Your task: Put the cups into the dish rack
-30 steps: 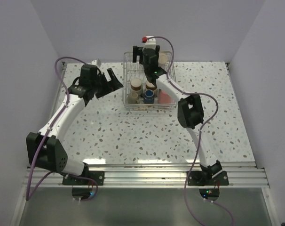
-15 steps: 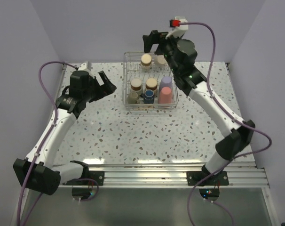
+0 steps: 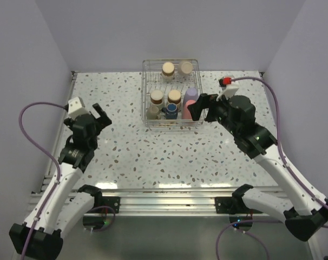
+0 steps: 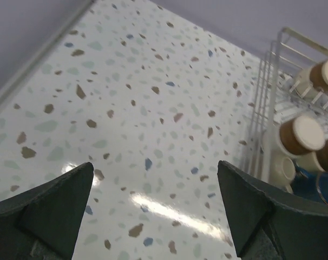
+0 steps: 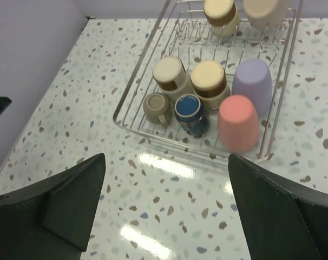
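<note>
The dish rack stands at the back middle of the table with several cups upturned inside. In the right wrist view, inside the dish rack, are the lavender cup, the coral-pink cup, a tan handled mug, a dark blue-bottomed cup and cream cups. My right gripper hangs open just right of the rack's front corner, holding nothing. My left gripper is open over bare table, well left of the rack, with nothing between its fingers.
Speckled terrazzo tabletop runs between lavender walls on three sides. A raised edge strip borders the table's left side. Purple cables trail from both arms.
The right arm drew back from above the rack's far end to its right front corner. The left arm pulled back toward the near left. Both grippers stayed open.
</note>
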You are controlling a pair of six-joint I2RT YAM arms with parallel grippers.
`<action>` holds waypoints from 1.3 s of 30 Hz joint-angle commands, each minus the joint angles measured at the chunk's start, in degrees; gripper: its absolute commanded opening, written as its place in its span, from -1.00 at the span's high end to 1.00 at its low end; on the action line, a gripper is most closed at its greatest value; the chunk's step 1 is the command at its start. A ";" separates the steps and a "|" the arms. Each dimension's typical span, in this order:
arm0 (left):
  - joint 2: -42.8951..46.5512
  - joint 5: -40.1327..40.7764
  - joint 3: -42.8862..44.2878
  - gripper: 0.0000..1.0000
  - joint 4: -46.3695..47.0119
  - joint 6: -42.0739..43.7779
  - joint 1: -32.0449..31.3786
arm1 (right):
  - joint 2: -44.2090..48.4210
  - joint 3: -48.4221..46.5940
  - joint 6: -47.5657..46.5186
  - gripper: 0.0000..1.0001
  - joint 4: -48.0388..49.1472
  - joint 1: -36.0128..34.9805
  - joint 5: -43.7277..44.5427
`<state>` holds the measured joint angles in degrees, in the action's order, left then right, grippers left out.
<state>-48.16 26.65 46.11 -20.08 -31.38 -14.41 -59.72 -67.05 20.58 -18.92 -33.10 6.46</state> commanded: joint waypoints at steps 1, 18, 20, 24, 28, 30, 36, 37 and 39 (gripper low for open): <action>4.47 17.35 -15.02 -1.00 18.90 6.66 -0.18 | 8.12 3.31 0.43 -0.97 -4.29 0.06 -1.10; -24.77 5.78 -33.01 -1.00 71.64 25.13 4.39 | 19.64 8.68 -1.24 -0.97 -21.07 -0.03 -0.22; -27.58 1.77 -31.87 -1.00 75.08 26.10 5.79 | 20.26 9.21 -0.98 -0.97 -22.30 0.05 0.04; -32.86 -4.76 -29.94 -1.00 81.23 26.63 11.15 | 20.96 10.62 0.07 -0.97 -22.57 -0.03 0.75; -36.56 -12.83 -28.18 -1.00 81.95 28.81 12.31 | 20.26 11.67 1.48 -0.97 -20.90 0.06 -0.21; -35.87 -16.01 -30.97 -1.00 86.93 29.26 12.48 | 18.95 11.59 1.66 -0.97 -20.11 0.05 -0.22; -36.83 -17.97 -37.25 -1.00 97.28 29.71 12.66 | 16.40 12.64 1.39 -0.97 -17.39 0.05 -0.13; -39.00 -17.78 -37.32 -1.00 100.81 30.58 12.57 | 16.22 12.90 1.48 -0.97 -16.86 0.06 -0.13; -37.54 -18.39 -36.71 -1.00 97.09 30.24 12.57 | 15.78 14.30 1.57 -0.97 -16.33 0.06 0.31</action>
<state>-86.30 9.67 7.94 68.95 -2.61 -2.26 -43.75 -54.02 21.52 -38.11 -33.06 7.42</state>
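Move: Ahead of the empty right hand, the pink cup stands in the dish rack about 12 cm farther out, 2 cm left and 26 cm below. The blue mug is some 8 cm to the left of the pink cup and level with it; the purple cup stands about 7 cm beyond the pink cup. From the left hand, also empty, the pink cup lies roughly 12 cm ahead, 41 cm right and 16 cm lower. Sinking about 17 cm to low over bare table, the left hand swings left and slightly back, then forward and a little back again, rolling some 20 degrees left side up. The right hand withdraws level from the rack's front, back and right, while dropping about 10 cm and tipping downward; it eases slightly forward late. Both grippers stay open, touching nothing. ##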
